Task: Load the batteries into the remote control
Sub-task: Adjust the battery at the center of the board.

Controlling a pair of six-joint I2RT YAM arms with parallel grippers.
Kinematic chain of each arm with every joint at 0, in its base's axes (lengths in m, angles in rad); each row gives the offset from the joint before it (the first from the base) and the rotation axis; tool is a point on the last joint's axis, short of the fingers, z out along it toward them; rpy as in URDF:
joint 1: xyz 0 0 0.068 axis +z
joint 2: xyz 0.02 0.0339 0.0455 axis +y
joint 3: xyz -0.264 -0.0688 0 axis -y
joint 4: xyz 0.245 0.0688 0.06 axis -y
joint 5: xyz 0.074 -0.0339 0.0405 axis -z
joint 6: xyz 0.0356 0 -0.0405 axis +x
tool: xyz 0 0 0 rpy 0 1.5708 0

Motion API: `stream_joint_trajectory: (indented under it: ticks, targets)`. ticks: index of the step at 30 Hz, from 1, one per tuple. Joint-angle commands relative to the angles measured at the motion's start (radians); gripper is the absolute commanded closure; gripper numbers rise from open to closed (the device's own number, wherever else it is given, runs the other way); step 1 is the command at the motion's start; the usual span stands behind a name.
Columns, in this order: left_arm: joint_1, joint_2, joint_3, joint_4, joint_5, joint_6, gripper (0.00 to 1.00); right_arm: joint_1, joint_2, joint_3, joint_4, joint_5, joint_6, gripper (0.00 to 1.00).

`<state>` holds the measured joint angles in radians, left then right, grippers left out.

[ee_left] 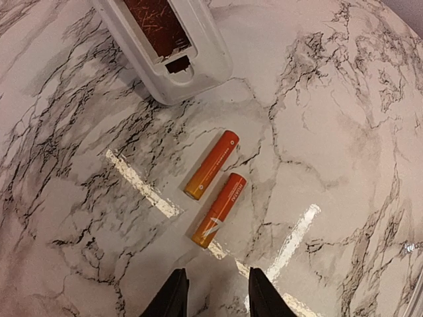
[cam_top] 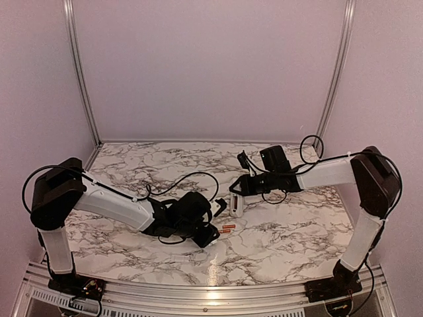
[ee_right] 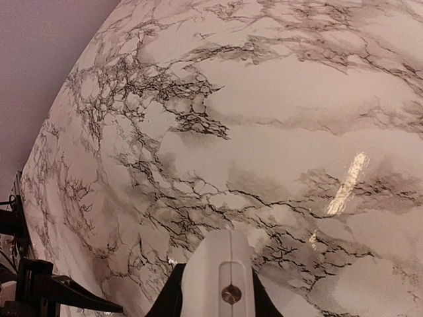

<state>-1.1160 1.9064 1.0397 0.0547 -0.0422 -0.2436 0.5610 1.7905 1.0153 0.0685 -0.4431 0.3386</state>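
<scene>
The white remote control (ee_left: pixel 165 46) lies back up on the marble table, its battery recess open. In the top view the remote control (cam_top: pixel 236 206) sits mid-table. My right gripper (ee_right: pixel 218 290) is shut on one end of it, the white casing (ee_right: pixel 218 264) filling the gap between the fingers. The two orange-red batteries (ee_left: pixel 215 188) lie side by side on the table just short of the remote; from above the batteries (cam_top: pixel 227 228) look like small orange marks. My left gripper (ee_left: pixel 218 294) hovers just left of them, open, nothing between its black fingers (ee_left: pixel 173 297).
Black cables (cam_top: pixel 192 178) loop over the table behind the left arm. A small black and white part (cam_top: pixel 220 206) of my left gripper shows left of the remote. Lilac walls with metal posts (cam_top: pixel 79 72) close in the back and sides. A metal rail (cam_top: pixel 211 297) runs along the near edge.
</scene>
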Motion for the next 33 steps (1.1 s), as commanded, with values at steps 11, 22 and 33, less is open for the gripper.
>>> stream_joint_trajectory:
  ticks: [11, 22, 33]
  targets:
    - [-0.009, 0.104, 0.072, 0.013, -0.071, -0.056, 0.67, 0.034, -0.023, -0.090, -0.006, -0.018, -0.010, 1.00]
    - [0.014, 0.137, 0.097, 0.009, -0.127, -0.078, 0.69, 0.064, -0.074, -0.191, 0.041, -0.054, 0.046, 1.00]
    - [0.043, 0.144, 0.099, 0.033, -0.102, -0.062, 0.67, 0.113, -0.069, -0.219, 0.109, -0.076, 0.123, 1.00]
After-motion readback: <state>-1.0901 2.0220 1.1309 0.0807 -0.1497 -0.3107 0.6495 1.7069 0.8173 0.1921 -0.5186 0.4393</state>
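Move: Just beyond the left hand's part-open fingers lie two batteries, both pointing left-right: the nearer about 3 cm ahead and 4 cm to the right, the other roughly 5 cm ahead and 5 cm to the right, both some 3 cm below. The remote, held in the right hand, has its middle around 11 cm ahead of the left hand, 8 cm to its right and 2 cm above. From the right hand, the nearer battery is some 10 cm back, 4 cm to the left and 8 cm below. Sinking about 1.5 cm to the left of the batteries, the left hand then sweeps some 4 cm forward with its fingers kept part open, a finger coming against them and the wrist turning slightly counter-clockwise. The right hand keeps its grip and draws the remote about 7 cm back and a little down and left, bringing its lower end alongside the batteries' right. ##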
